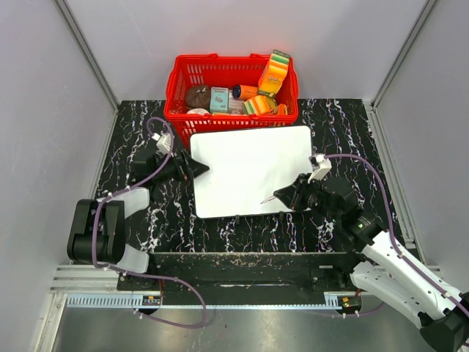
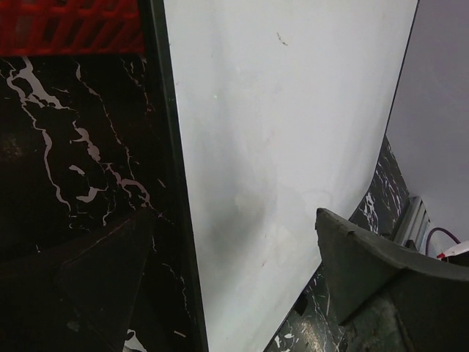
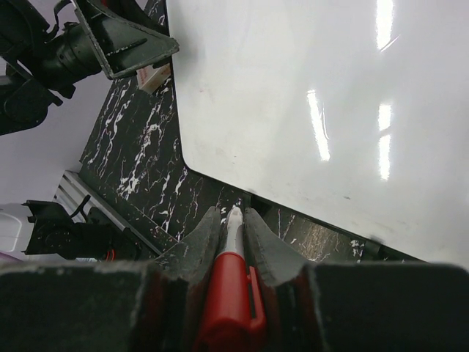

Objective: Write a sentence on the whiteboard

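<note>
The whiteboard [image 1: 249, 169] stands at a slant on the black marble table, and its surface is blank white in every view [image 2: 293, 132] [image 3: 308, 95]. No sentence shows on it. My left gripper [image 1: 192, 167] [image 2: 231, 220] stands open at the board's left edge, with one finger over the board and the other over the table. My right gripper [image 1: 287, 194] [image 3: 234, 220] is shut on a red marker [image 3: 229, 286]. The marker's pale tip [image 1: 264, 201] points left at the board's near edge. The tip is not touching the board.
A red basket [image 1: 183, 81] filled with packets and tubs stands right behind the board's far edge. Grey walls close in the table [image 1: 132, 132] on the left, right and back. The right arm's purple cable [image 1: 366, 172] loops beside the board.
</note>
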Available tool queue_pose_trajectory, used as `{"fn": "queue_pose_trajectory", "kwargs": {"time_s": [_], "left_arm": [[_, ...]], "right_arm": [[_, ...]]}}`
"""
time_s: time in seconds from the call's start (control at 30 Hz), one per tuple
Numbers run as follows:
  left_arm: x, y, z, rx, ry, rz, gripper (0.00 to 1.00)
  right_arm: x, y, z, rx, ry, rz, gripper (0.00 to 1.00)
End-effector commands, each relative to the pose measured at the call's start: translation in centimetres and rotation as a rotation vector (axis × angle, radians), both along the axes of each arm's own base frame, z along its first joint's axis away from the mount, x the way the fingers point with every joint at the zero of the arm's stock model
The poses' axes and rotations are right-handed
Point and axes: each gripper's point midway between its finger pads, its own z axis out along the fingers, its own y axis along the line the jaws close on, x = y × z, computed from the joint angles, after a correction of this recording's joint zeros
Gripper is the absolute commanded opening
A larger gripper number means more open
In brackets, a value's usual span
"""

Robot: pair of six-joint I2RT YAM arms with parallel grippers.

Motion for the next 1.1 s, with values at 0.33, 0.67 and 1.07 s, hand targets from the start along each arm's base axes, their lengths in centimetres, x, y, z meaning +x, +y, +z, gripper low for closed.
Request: {"fn": "queue_pose_trajectory", "kwargs": {"time_s": [0.33,0.67,1.07], "left_arm": [[-1.3,-2.3,3.0,-0.112,-0.166,-0.279,0.26],[-2.3,-4.2,2.5,-0.149,-0.161,-0.366,0.00],[-4.2,-6.8,1.4,-0.159,-0.127,-0.451,0.00]], "right_arm": [[0.6,0.3,2.7,0.015,-0.067,-0.002,0.00],[0.5,0.6,2.7,0.023,-0.067,0.015,0.00],[0.4,0.4,4.2,0.038,-0.130,0.024,0.00]]}}
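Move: Just by the left hand's open fingers lies the whiteboard's left edge, where they will shut: about 3 cm back and 1 cm to the right, at much the same height. The whiteboard's middle is some 17 cm to the right and 4 cm back, and the red basket's is about 22 cm ahead and 10 cm right. From the right hand, which already holds the marker, that edge lies roughly 23 cm left, 7 cm ahead and 8 cm lower. Closing its fingers from wide open onto the whiteboard's left edge, the left hand first eases back and right and rises slightly, then, with the edge pinched, travels mainly right. It goes about 6 cm right and 3.5 cm back in all, turning some 20 degrees clockwise. The right hand stays put over the whiteboard's near right part, keeping hold of the marker. ##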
